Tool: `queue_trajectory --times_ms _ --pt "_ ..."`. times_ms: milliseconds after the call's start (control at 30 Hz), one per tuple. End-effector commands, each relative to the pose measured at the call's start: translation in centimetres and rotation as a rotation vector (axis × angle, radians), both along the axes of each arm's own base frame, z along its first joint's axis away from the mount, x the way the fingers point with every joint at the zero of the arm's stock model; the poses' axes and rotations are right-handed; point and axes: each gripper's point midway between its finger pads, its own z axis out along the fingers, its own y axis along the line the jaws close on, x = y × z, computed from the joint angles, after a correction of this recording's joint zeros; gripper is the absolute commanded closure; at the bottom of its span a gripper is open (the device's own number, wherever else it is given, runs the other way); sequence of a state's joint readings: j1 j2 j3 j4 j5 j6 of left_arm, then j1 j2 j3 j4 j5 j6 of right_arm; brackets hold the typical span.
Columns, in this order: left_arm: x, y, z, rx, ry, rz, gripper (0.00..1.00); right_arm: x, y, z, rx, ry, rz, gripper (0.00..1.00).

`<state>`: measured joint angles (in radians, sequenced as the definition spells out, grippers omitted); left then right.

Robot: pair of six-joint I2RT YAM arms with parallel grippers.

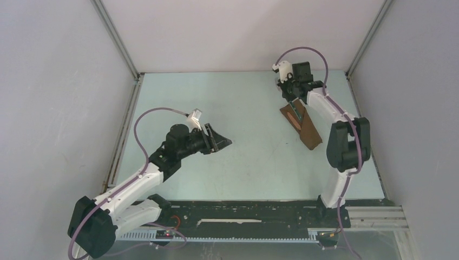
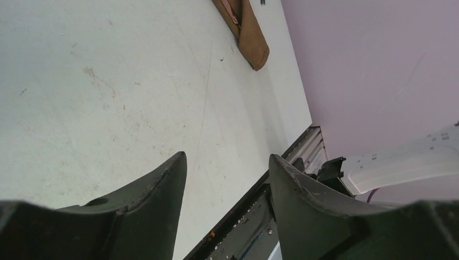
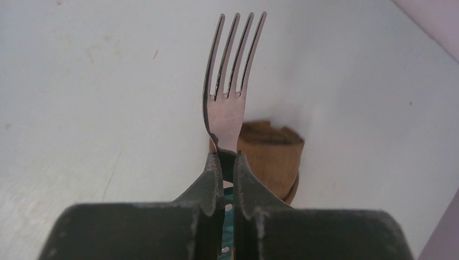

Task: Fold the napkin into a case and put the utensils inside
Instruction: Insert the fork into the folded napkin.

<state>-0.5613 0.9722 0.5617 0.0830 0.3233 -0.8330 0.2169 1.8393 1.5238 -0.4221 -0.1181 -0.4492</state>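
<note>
The napkin lies folded into a narrow brown case [image 1: 306,129] at the right of the table, slanting toward the near right. My right gripper [image 1: 292,101] hovers at the case's far, open end and is shut on a fork [image 3: 227,81] with a teal handle, tines pointing away from the wrist. In the right wrist view the case's mouth [image 3: 273,154] sits just behind the right gripper [image 3: 227,157]. A lighter piece [image 1: 295,115] pokes out of the case's mouth; it also shows in the left wrist view [image 2: 233,12]. My left gripper [image 1: 219,142] is open and empty mid-table, left of the case [image 2: 251,35].
A black and aluminium rail [image 1: 254,216] runs along the near edge. Grey walls and metal frame posts [image 1: 116,40] close in the table on the left, back and right. The case lies close to the table's right edge [image 1: 365,130].
</note>
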Motion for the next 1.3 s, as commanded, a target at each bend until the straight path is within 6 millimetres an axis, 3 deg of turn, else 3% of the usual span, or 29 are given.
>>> queue_trajectory --times_ms 0,167,400,767,1267 --pt "0.0 -0.4 1.7 -0.001 -0.083 -0.051 0.38 4.1 0.5 0.4 -0.015 -0.08 0.094 1.0" --pt "0.3 -0.4 2.0 0.009 -0.104 -0.054 0.38 5.7 -0.1 -1.7 -0.032 -0.08 0.107 1.0" --pt "0.6 -0.8 1.3 0.02 -0.084 -0.066 0.38 5.8 -1.2 -3.2 -0.028 -0.082 0.107 1.0" --pt "0.5 -1.0 1.2 0.002 -0.081 -0.074 0.38 4.4 -2.9 -5.2 -0.02 -0.036 0.088 1.0" --pt "0.2 -1.2 0.9 -0.023 -0.07 -0.078 0.38 1.3 -4.8 -4.9 -0.077 0.0 0.016 1.0"
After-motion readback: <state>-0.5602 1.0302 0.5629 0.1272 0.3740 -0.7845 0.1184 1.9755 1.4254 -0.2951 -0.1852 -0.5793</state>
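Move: Below and just ahead of the right hand, which holds the fork by its neck with tines outward, is the folded napkin's open far end: about 4 cm ahead, 5 cm to the right and 11 cm down. The knife, already in the fold, shows some 1 cm back and 8 cm to the hand's right, about 12 cm below. From the left hand that open end lies roughly 30 cm ahead, 36 cm to the right and 15 cm lower. Lowering the fork some 8 cm in all, the right hand first reaches forward about 5 cm as it sinks, then slides right over the napkin's open end while still dropping, and finally draws back about 4 cm, handle end leading towards the closed end. Its fingers keep their hold on the neck and tip down about 5 degrees. ##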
